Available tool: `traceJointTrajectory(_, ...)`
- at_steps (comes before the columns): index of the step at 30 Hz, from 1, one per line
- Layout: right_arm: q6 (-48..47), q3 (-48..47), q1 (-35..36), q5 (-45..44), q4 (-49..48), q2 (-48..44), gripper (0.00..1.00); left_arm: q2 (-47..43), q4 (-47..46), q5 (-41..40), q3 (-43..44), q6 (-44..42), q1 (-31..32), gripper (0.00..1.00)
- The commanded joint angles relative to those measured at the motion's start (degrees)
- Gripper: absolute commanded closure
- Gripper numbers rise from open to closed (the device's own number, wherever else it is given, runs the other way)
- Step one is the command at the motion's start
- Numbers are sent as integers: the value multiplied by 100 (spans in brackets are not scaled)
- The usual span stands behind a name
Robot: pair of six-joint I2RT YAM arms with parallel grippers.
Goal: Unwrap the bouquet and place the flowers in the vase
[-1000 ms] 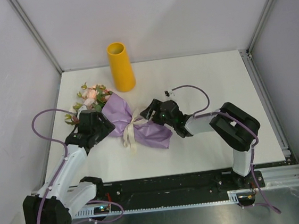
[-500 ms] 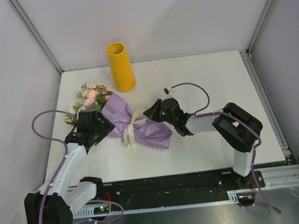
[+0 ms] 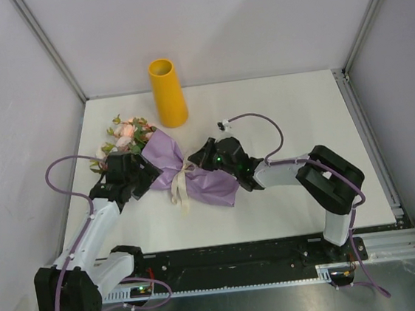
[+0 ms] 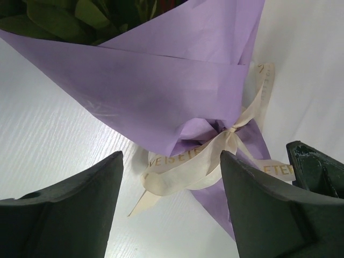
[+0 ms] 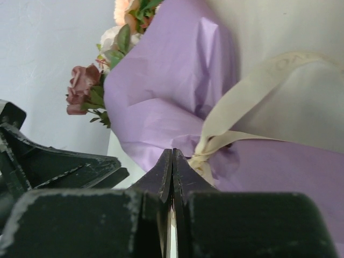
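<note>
The bouquet (image 3: 165,163) lies on the table in lilac paper (image 4: 172,91), tied at its waist with a cream ribbon bow (image 3: 183,180). The flowers (image 3: 126,134) stick out at its upper left end; a mauve rose (image 5: 81,86) shows in the right wrist view. My left gripper (image 3: 147,178) is open at the bouquet's left side, its fingers either side of the ribbon loops (image 4: 188,164) and apart from them. My right gripper (image 3: 200,161) is shut, with nothing visible between its fingers. Its tips (image 5: 172,154) are right beside the ribbon knot (image 5: 207,153). The yellow vase (image 3: 167,93) stands upright behind the bouquet.
The white table (image 3: 284,110) is walled by grey panels at the back and sides. A black rail (image 3: 241,260) carries the arm bases along the near edge. The left gripper's fingers (image 5: 59,166) show close by in the right wrist view.
My right gripper has shut and moved left up to the ribbon knot. The left gripper has shifted slightly towards the ribbon and stayed open. The bouquet has not moved.
</note>
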State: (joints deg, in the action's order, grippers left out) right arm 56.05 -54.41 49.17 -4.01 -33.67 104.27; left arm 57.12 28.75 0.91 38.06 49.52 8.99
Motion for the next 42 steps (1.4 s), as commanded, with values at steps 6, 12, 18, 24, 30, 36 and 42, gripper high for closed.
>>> traceJointTrajectory(6, -196, -407, 146, -90, 191, -326, 100, 240, -569, 163, -335, 416, -40, 34)
traceJointTrajectory(12, -237, -410, 178, -141, 293, -388, 100, 489, -763, 266, -453, 539, -46, 45)
traceJointTrajectory(18, -291, -410, 221, -167, 347, -393, 100, 709, -834, 180, -452, 552, -47, 66)
traceJointTrajectory(24, -327, -405, 219, -177, 431, -466, 100, 873, -836, 118, -434, 538, -46, 96)
traceJointTrajectory(30, -435, -407, 89, -273, 730, -770, 100, 819, -827, 66, -426, 563, -42, 100)
traceJointTrajectory(36, -522, -405, -106, -433, 1084, -1139, 100, 621, -821, -229, -609, 643, -47, 100)
traceJointTrajectory(42, -615, -408, -323, -566, 1501, -1499, 100, 534, -785, -431, -749, 656, -46, 100)
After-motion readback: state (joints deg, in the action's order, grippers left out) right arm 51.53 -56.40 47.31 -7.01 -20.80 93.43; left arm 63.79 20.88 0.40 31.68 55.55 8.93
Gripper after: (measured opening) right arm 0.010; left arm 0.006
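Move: The ribbon's near-left loop hangs about 5 cm below the open left gripper and some 2 cm to its right. The knot is about 9 cm right, 5 cm ahead and 3 cm lower; the flower heads are roughly 18 cm ahead, 8 cm left and 2 cm below. The right gripper, already shut on a ribbon strand, has the knot some 5 cm below, 2 cm ahead and 1 cm left. Lower the left gripper about 5 cm almost straight down beside the wrapper's near edge, closing its fingers fully to pinch the ribbon's near-left loop. Keep the right fingers shut on their strand: ease it up and slightly left and back, hold there, then draw it up and to the right, away from the knot, ending about 5 cm higher than it began. ##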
